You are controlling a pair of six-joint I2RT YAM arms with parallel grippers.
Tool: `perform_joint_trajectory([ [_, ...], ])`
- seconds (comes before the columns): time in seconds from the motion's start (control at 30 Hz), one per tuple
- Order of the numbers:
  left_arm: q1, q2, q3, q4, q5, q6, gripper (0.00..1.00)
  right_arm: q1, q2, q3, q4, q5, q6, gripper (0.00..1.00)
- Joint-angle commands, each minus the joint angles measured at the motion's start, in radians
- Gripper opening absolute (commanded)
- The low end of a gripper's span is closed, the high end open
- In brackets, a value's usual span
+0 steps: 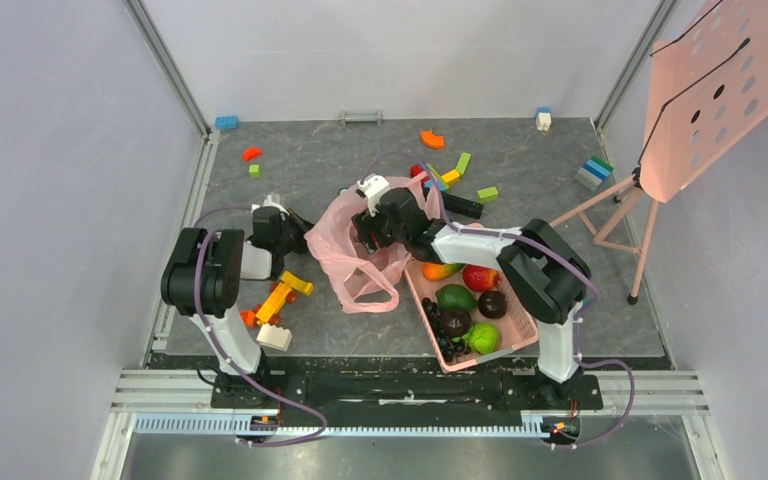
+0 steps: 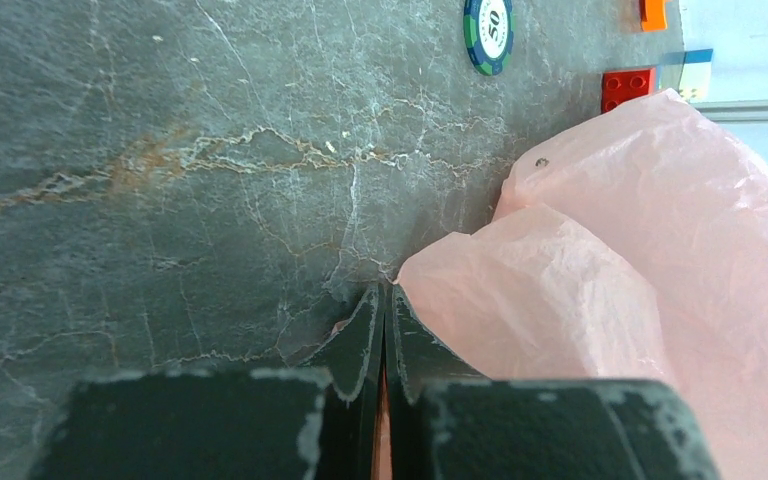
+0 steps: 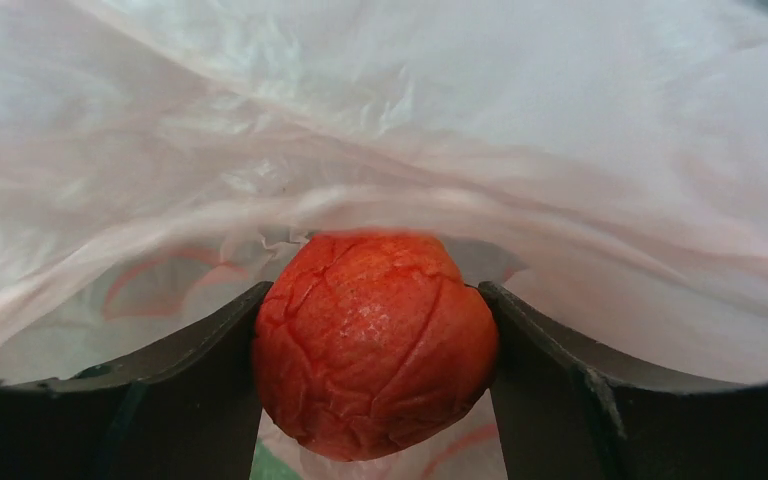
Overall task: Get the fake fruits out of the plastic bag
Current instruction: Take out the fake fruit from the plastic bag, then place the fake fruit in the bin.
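Note:
The pink plastic bag (image 1: 345, 240) lies crumpled at the table's middle. My left gripper (image 1: 298, 238) is at its left edge, shut on a fold of the film. In the left wrist view the left gripper (image 2: 384, 300) has a pink sliver pinched between its jaws, and the plastic bag (image 2: 610, 260) spreads to the right. My right gripper (image 1: 372, 225) reaches into the bag's mouth from the right. In the right wrist view the right gripper (image 3: 375, 290) is inside the plastic bag (image 3: 380, 120), and both fingers press the sides of a red textured fake fruit (image 3: 375, 345).
A rigid pink basket (image 1: 532, 335) stands at the front right, holding a mango, green and dark fruits and black grapes. Toy bricks lie scattered at the back, and a yellow toy (image 1: 282, 295) lies near the left arm. A poker chip (image 2: 488, 32) is on the stone top. A pink perforated board on a stand (image 1: 720, 90) rises at the right.

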State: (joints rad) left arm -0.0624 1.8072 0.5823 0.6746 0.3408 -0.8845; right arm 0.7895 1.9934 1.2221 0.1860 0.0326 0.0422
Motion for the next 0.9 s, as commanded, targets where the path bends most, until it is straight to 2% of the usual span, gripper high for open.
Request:
perform_joint_trajectory([
  [0.0,0.0,0.012,0.021,0.0,0.009,-0.021,0.04,-0.001,-0.164,-0.035,0.044,0.037,-0.027,0.62],
  [0.47,0.001,0.011,0.021,-0.004,0.006,-0.018,0.04,-0.001,-0.459,-0.152,-0.002,0.031,-0.005,0.62],
  [0.63,0.001,0.009,0.02,-0.005,0.004,-0.018,0.04,-0.001,-0.62,-0.25,-0.056,0.027,-0.006,0.62],
  [0.87,0.001,0.009,0.02,-0.003,0.006,-0.019,0.04,-0.001,-0.866,-0.422,-0.179,0.095,-0.015,0.62],
])
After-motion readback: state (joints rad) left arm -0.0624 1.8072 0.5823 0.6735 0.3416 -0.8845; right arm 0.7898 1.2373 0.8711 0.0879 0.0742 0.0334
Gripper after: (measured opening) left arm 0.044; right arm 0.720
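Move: The red fruit is already gripped in the right hand, inside the plastic bag. The basket it is bound for has its middle about 20 cm to the right, 12 cm back and slightly lower; the mango in it lies some 16 cm right and 5 cm back. The microphone is roughly 10 cm ahead and 16 cm right, on the table. From the left hand, the basket's middle lies about 30 cm right and 16 cm back. The red fruit, kept pinched between the right fingers, is first lifted almost straight up out of the bag, then carried right and back in plan towards the basket while still rising, some 17 cm up in all and 9 cm right. The fingers tip up by about 15 degrees. The left hand stays put, its shut fingers still pinching the bag's left side. ##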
